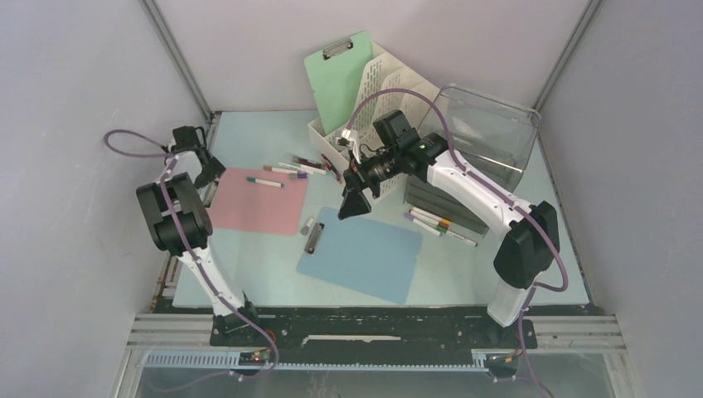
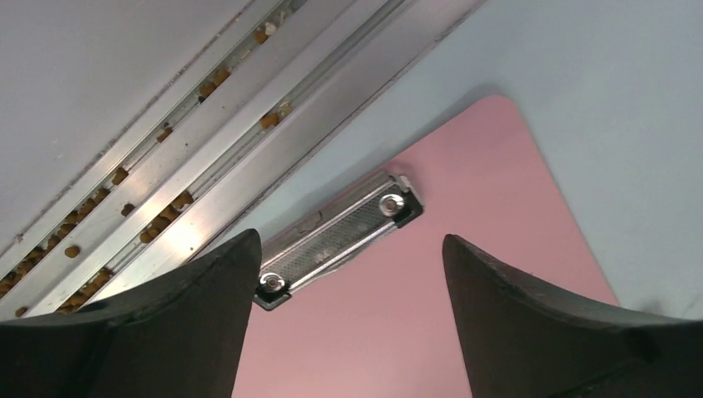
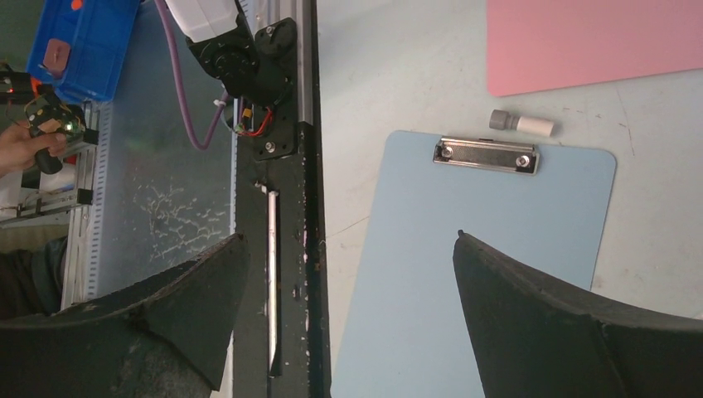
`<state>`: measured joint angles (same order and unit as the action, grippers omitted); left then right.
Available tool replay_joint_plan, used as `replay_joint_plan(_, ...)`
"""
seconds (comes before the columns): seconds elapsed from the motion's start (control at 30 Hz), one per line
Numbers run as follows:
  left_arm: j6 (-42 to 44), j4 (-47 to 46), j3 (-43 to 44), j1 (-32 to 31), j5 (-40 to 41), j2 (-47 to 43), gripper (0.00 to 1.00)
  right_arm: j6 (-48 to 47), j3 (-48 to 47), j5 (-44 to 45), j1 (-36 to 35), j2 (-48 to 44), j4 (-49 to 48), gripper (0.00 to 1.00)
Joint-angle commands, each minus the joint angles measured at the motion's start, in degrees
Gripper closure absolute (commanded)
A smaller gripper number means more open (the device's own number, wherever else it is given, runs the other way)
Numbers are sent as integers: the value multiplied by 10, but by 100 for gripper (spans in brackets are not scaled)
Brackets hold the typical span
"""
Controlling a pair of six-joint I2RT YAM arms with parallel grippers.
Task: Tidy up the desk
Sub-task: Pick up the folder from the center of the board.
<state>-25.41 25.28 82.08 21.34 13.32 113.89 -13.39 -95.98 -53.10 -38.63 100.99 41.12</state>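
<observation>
The desk (image 1: 249, 137) is a pale mint-blue tabletop. A pink clipboard (image 1: 257, 203) lies at its left with one marker (image 1: 267, 181) on it. My left gripper (image 1: 207, 172) hovers open over that board's clip end; in the left wrist view the pink clipboard (image 2: 481, 249) and its metal clip (image 2: 332, 245) lie below the left gripper (image 2: 350, 240), which holds nothing. A blue clipboard (image 1: 365, 257) lies at the front centre. My right gripper (image 1: 352, 203) hangs open above its far edge. In the right wrist view the right gripper (image 3: 350, 236) is empty over the blue clipboard (image 3: 497, 215).
A white file rack (image 1: 390, 91) at the back holds a pale green clipboard (image 1: 340, 79). Right of it stands a clear plastic bin (image 1: 489, 133). Loose markers (image 1: 303, 166) lie before the rack, more (image 1: 439, 224) beside a dark tray (image 1: 448, 203). A small grey-white cap (image 3: 521, 123) lies by the blue board's clip.
</observation>
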Motion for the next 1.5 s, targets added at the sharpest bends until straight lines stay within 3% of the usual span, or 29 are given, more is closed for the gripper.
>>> replay_joint_plan(0.0,30,36,56,-22,29,15,19,-8,2,-17,1,-30,-18,0)
replay_joint_plan(0.1,35,82,95,-18,-20,52,36,-9,2,-17,1,-34,-18,0)
replay_joint_plan(0.2,27,90,97,-19,-13,52,30,-12,5,-18,2,-40,-18,0)
replay_joint_plan(0.47,38,144,138,-8,-52,78,37,-14,11,-26,6,-49,-21,0)
replay_joint_plan(0.67,91,189,181,-4,-91,103,36,-15,13,-31,8,-56,-23,0)
replay_joint_plan(0.87,84,201,195,11,-123,114,38,-16,19,-34,12,-71,-25,0)
replay_joint_plan(1.13,105,198,207,8,-128,122,65,-11,63,-37,14,-86,-58,0)
replay_joint_plan(1.47,146,164,179,-9,-116,90,56,0,72,-44,4,-53,-70,0)
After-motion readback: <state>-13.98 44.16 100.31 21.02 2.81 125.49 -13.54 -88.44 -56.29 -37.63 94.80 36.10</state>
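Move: My left hand hangs open over the clipped end of the pink folder, with the metal clip about 3 cm back, 1 cm to the left and some 6 cm below. The folder's middle is around 14 cm to my right and 5 cm back, and the teal marker on it lies about 15 cm to the right, level with the hand. From my right hand the clip is roughly 57 cm left, 15 cm ahead and 26 cm below. My left hand first slips about 2 cm forward, then eases back and works right and down over the pink folder's clipped end, ending some 2.5 cm farther right and nearly 2 cm lower. I turn the fingers steeper down and about 15 degrees clockwise while narrowing them from almost wide open to under half; whether they touch can't be seen. My empty right hand stays open and drifts about 1.5 cm back and to the right. ##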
